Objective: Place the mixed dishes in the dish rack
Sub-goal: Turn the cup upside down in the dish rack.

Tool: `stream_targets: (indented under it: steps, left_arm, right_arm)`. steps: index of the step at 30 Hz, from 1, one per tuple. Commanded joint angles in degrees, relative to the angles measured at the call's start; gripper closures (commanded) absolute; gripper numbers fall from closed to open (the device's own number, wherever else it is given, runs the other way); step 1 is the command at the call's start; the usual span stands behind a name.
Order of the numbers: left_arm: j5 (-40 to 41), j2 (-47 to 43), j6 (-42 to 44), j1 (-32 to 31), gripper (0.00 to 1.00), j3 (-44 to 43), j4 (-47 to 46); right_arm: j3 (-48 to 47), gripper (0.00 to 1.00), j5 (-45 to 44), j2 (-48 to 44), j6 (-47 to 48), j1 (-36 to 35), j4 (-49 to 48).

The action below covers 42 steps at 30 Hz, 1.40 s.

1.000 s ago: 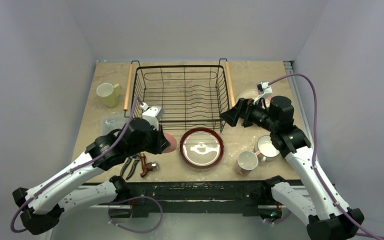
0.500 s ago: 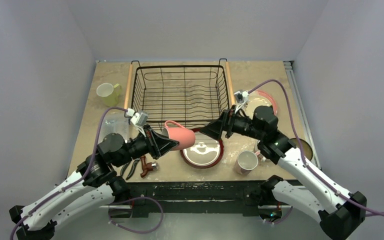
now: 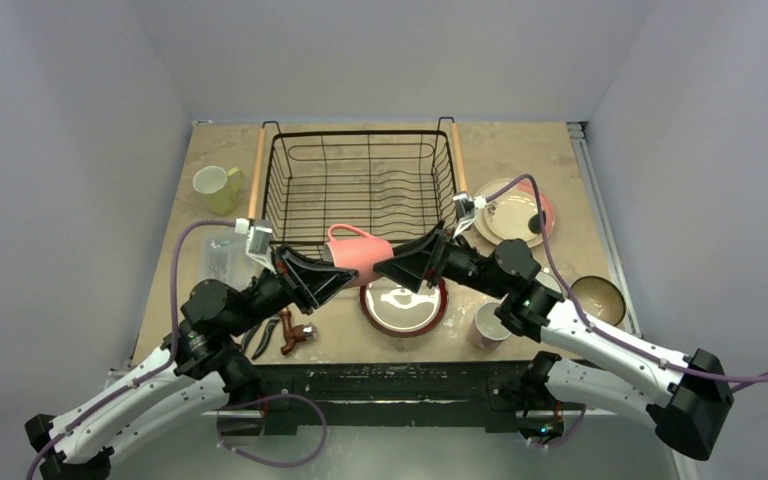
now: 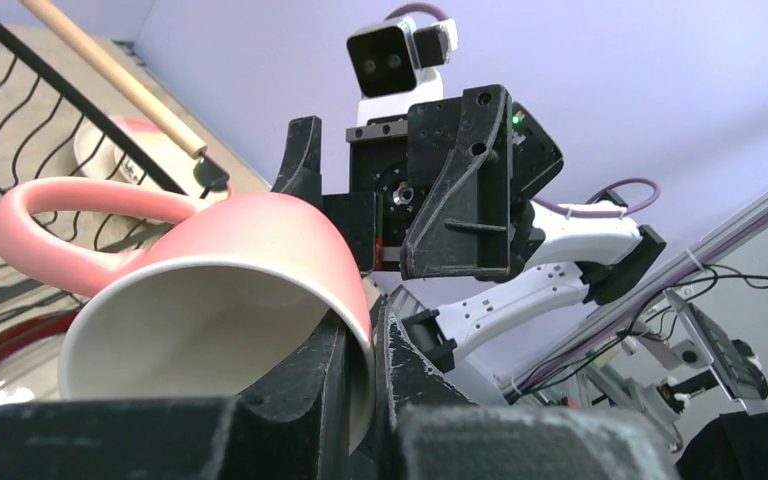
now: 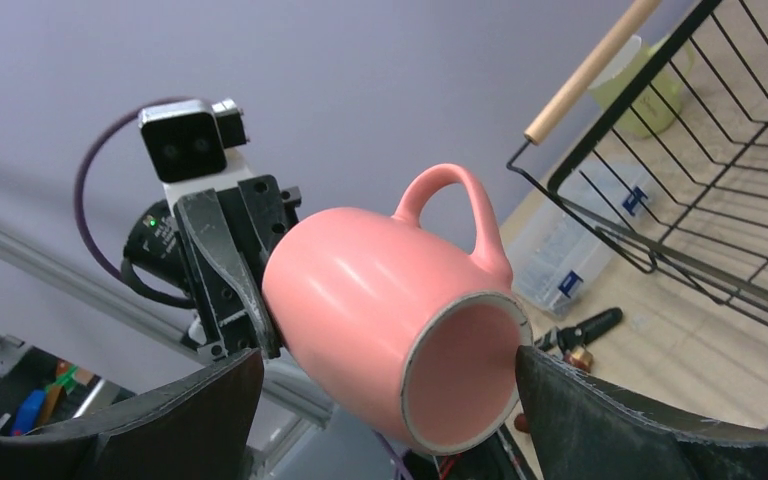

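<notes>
A pink mug (image 3: 360,255) hangs on its side in the air, just in front of the black wire dish rack (image 3: 360,150). My left gripper (image 3: 332,272) is shut on the mug's rim (image 4: 365,330), one finger inside and one outside. My right gripper (image 3: 402,268) is open, its fingers either side of the mug's base (image 5: 460,375); one fingertip (image 5: 535,365) is at the base rim. The rack is empty. A red plate (image 3: 403,300) lies below the mug. A yellow-green mug (image 3: 215,187) stands left of the rack.
A cream plate (image 3: 513,210) lies right of the rack, a dark bowl (image 3: 598,297) at the far right. A white mug (image 3: 488,322) stands beside my right arm. A clear plastic box (image 3: 220,250), pliers (image 3: 263,332) and a red-handled tool (image 3: 298,335) lie at front left.
My left gripper has lifted the pink mug and carried it right and toward the rack. My right gripper has swung left and now flanks the mug's base.
</notes>
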<state>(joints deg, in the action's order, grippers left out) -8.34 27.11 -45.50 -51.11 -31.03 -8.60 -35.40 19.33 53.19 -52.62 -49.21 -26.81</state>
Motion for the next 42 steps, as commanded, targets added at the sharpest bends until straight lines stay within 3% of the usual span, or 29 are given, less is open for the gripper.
stream_targets:
  steps: [1, 6, 11, 18, 23, 26, 31, 42]
  left_arm:
    - [-4.9, -1.0, -3.7, -0.8, 1.00, -0.4, -18.3]
    - [-5.7, -1.5, -4.1, -0.9, 1.00, -1.4, -19.1]
    - [-5.8, -2.7, -3.7, -0.8, 1.00, -2.4, -18.0]
    - [-5.8, -3.7, -3.3, -0.8, 1.00, -3.7, -17.9]
    - [-6.0, -4.3, -2.6, -0.8, 1.00, -4.8, -16.1]
    - [-4.8, -4.8, -2.4, -0.8, 1.00, -4.5, -15.7]
    - [-3.0, -3.5, -3.9, -0.8, 1.00, -3.4, -20.6]
    - [-2.5, 1.2, -7.3, -0.8, 1.00, -2.0, -29.0]
  right_arm:
    - [-0.3, 0.01, 0.7, 1.5, -4.5, -2.6, -10.1]
    - [-0.7, 0.01, -2.3, -0.4, -3.2, -2.6, -6.2]
    - [-4.9, 0.01, -6.2, -2.1, 2.4, -2.6, 5.2]
    - [-4.5, 0.01, -5.9, -2.2, 0.6, -2.6, 2.8]
    - [-6.7, 0.01, -7.8, -2.3, 3.1, -2.6, 7.1]
    - [-5.4, 0.01, -5.8, -2.6, 1.0, -2.6, 2.8]
    - [-1.5, 0.01, 0.0, 1.7, -6.4, -3.6, -13.1]
    - [-4.1, 0.01, -0.9, 3.5, -6.5, -4.6, -14.7]
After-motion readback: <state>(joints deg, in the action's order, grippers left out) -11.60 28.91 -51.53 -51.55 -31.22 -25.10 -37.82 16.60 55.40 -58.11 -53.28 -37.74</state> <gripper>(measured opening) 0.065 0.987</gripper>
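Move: The left hand already pinches the pink cup's rim; the dish rack's middle lies about 28 cm ahead of it, 3 cm to its right and 18 cm below. From the open right hand, the cup's middle is roughly 7 cm to the left, level and neither ahead nor back. The red-rimmed plate is about 1 cm ahead, 2 cm right and 22 cm below that hand, the rack 24 cm ahead and 7 cm left. Both hands rise about 6 cm, fingertips tipping up, left keeping the cup's rim pinched, right staying open at its base. ##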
